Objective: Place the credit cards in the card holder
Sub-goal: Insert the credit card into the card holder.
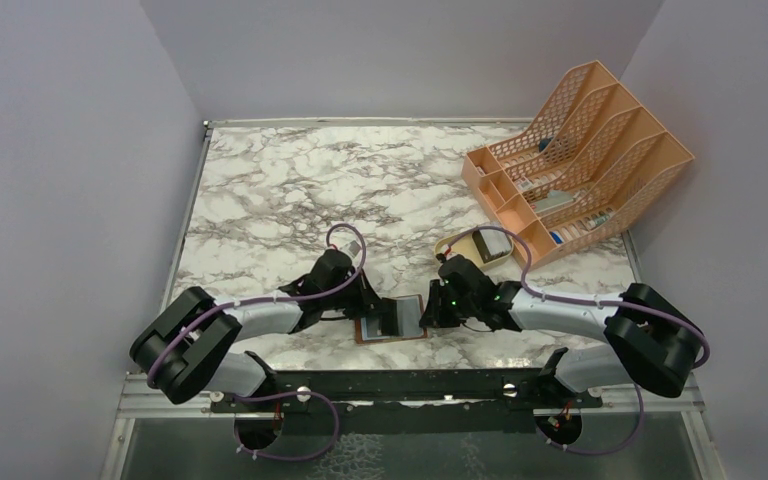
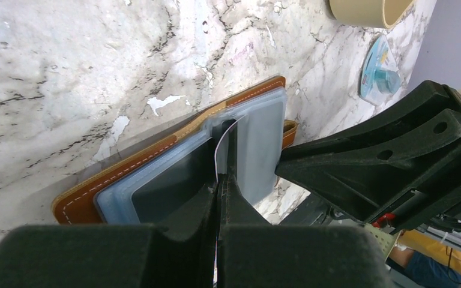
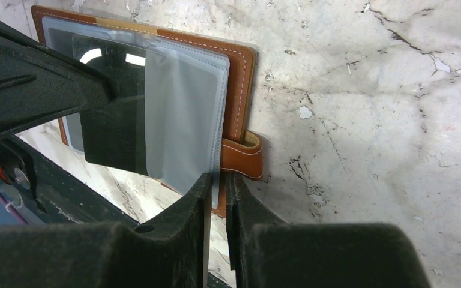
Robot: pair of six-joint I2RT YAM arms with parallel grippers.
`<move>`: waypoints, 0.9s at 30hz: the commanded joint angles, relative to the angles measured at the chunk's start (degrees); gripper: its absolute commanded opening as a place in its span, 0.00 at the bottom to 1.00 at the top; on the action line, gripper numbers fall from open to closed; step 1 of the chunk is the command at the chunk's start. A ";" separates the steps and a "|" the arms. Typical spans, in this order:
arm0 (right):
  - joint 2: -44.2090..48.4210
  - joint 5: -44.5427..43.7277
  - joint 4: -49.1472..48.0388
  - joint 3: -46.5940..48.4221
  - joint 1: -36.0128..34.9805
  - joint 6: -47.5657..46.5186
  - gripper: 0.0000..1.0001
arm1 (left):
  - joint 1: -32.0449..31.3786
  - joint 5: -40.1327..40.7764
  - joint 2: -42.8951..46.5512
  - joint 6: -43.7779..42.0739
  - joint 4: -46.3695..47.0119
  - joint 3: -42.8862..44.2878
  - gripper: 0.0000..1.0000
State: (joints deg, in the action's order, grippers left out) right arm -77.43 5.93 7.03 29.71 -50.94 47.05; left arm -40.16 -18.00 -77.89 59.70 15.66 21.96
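The card holder [image 1: 392, 320] lies open near the table's front edge, its brown leather cover [image 2: 126, 171] flat and greyish clear sleeves [image 3: 183, 120] lifted. My left gripper [image 2: 223, 165] is shut on a thin pale credit card [image 2: 217, 153], seen edge-on at the mouth of a sleeve. A dark face shows through the sleeve [image 2: 156, 189] beside it. My right gripper [image 3: 218, 180] is slightly open around the free edge of a clear sleeve, just left of the snap tab [image 3: 243, 157]. In the top view the two grippers [image 1: 368, 308] [image 1: 428, 312] meet over the holder.
A tan oval tray [image 1: 475, 245] sits just behind the right gripper. A big orange mesh file rack [image 1: 580, 160] stands at the back right. A blue-and-clear packet [image 2: 379, 72] lies near the tray. The metal rail with the arm bases [image 1: 410, 385] runs close in front.
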 commanded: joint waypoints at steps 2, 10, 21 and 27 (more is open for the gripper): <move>-0.15 1.79 0.63 -1.83 -0.83 1.23 0.14 | -2.57 4.55 0.26 0.11 -1.34 -1.40 0.00; 1.05 1.76 0.81 -2.19 -0.81 1.90 0.14 | -3.34 5.86 2.80 0.08 -4.65 -0.31 0.30; 1.05 3.06 -0.48 -2.38 -0.83 1.86 0.10 | -3.90 4.77 5.77 -0.05 -7.24 0.46 0.50; 0.27 4.50 -2.69 -2.98 -0.90 2.19 0.09 | -5.39 5.38 4.42 0.59 -6.21 0.58 0.51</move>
State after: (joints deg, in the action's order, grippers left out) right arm -76.34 8.43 6.00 27.92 -51.33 48.82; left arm -44.25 -14.04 -72.75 60.34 11.07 21.82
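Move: Just to the left hand's right, roughly 7 cm, and 2 cm back lies the right-page clear sleeve, some 2 cm lower. The black card held by its left edge has its middle about 3 cm right and 2 cm back of this hand, and a card already in the left page lies about 1 cm left, 2 cm back. From the right hand, the sleeve's middle is about 3 cm left and 2 cm ahead, the brown strap 1 cm ahead. Letting go of the black card, the left hand spreads its fingers to about half open and eases back about 1.5 cm and up about 1 cm, staying over the card holder with the wrist hardly turning. The right hand keeps the near part of the right page's outer edge between its narrow fingers, closes them a touch, and draws back about 1 cm towards the robot. ##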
